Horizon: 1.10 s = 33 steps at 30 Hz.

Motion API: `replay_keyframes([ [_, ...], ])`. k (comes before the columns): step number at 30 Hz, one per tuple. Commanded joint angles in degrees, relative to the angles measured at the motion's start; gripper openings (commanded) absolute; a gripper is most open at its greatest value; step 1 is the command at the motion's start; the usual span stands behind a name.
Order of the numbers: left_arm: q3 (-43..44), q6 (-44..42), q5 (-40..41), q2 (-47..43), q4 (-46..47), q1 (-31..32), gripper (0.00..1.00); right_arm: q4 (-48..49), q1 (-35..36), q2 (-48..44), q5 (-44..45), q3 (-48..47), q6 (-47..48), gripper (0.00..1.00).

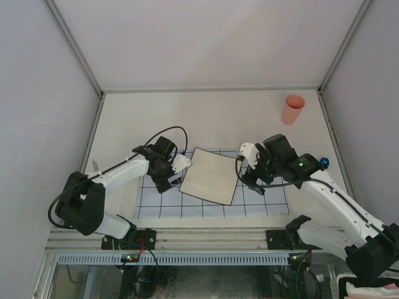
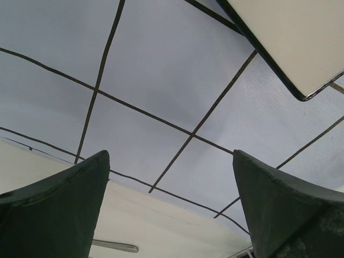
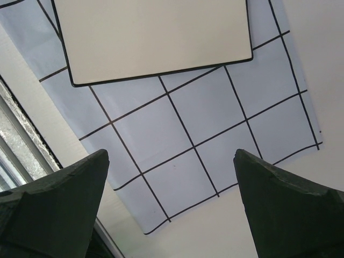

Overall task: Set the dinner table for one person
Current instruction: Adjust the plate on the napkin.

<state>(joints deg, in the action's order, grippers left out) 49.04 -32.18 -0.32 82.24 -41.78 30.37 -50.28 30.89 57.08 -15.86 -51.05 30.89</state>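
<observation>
The dinner table [image 1: 206,118] is a broad off-white surface with a light-blue grid cloth [image 1: 249,202] near its front. A square cream plate [image 1: 209,176] with a dark rim lies tilted on the cloth. My left gripper [image 1: 166,179] hovers over the cloth just left of the plate, open and holding nothing. In the left wrist view its open jaws [image 2: 171,156] frame cloth [image 2: 161,80] and bare table [image 2: 161,220], with the plate's corner [image 2: 290,37] at top right. My right gripper [image 1: 252,179] hangs open right of the plate; the right wrist view [image 3: 171,153] shows cloth [image 3: 204,118] and plate [image 3: 153,37].
A pink cup [image 1: 293,109] stands at the far right of the table. A small blue round thing [image 1: 324,163] sits beside the right arm. A pale slender utensil [image 2: 114,246] lies on the table left of the cloth. Grey rails [image 1: 187,240] run along the near edge.
</observation>
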Motion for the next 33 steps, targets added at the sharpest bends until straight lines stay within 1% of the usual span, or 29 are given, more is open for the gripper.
replay_keyframes([
  [1, -0.3, -1.3, 0.2, -0.6, 1.5, 0.2, 0.98, 3.0, 0.7, 1.1, 1.4, -3.9, 0.7, 1.0],
  [2, -0.4, -1.3, -0.1, -0.8, 1.7, 0.1, 0.95, 3.2, 0.8, 1.3, 1.8, -4.0, 0.9, 1.0],
  [3, -0.7, -1.1, -0.1, -1.6, 2.2, 0.0, 0.91, 3.4, 0.8, 1.4, 2.1, -4.0, 1.0, 1.0],
  [5, -1.4, -1.0, -0.9, -3.9, 3.3, -0.2, 0.62, 3.5, 0.8, 1.5, 2.4, -4.0, 1.0, 1.0],
  [6, -1.4, -1.2, -1.2, -4.8, 3.6, -0.2, 0.46, 3.5, 0.7, 1.3, 2.4, -3.9, 0.8, 1.0],
  [8, -0.8, -2.0, -1.8, -5.2, 2.8, -0.1, 0.17, 3.4, 0.7, 1.4, 2.2, -3.9, 0.6, 1.0],
  [9, -0.5, -2.5, -1.5, -4.9, 2.5, -0.2, 0.07, 3.5, 0.7, 1.4, 2.2, -3.9, 0.5, 1.0],
  [10, -0.5, -3.0, -1.1, -4.3, 2.5, -0.1, 0.02, 3.5, 0.7, 1.4, 2.3, -3.9, 0.5, 1.0],
  [15, 1.6, -3.9, -1.8, 1.6, 0.6, -0.1, 0.0, 3.8, 0.6, 0.9, 3.5, -3.9, 0.5, 1.0],
  [21, 4.6, -3.7, -0.1, 9.0, 1.0, 0.6, 0.0, 3.5, 0.1, 0.1, 3.6, -3.8, 0.5, 1.0],
  [33, 9.3, -3.9, 1.7, 18.0, 2.9, 0.9, 0.0, 4.0, -2.6, -0.8, 2.6, -3.2, 2.9, 1.0],
])
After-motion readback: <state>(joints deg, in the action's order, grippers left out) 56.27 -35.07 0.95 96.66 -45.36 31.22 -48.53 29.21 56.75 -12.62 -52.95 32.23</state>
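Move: The plate lies skewed on the napkin, its middle some 16 cm to the right of the left hand, level with it in reach and about 3 cm lower; its near left corner is roughly 5 cm right and 5 cm back. The napkin's middle is about 17 cm right and 3 cm back, the knife about 24 cm left, straight across. From the right hand, the plate's middle is some 16 cm left, 3 cm ahead and 13 cm below. Beside the plate's left edge, still clear of it, the left hand shuts its wide-open empty fingers completely while rising about 1 cm, then sinks roughly 4 cm to just above or onto the napkin, tilting some 10 degrees until the fingers point nearly straight down. The open right hand eases about 2 cm forward and 1.5 cm up, above the napkin's right part. ##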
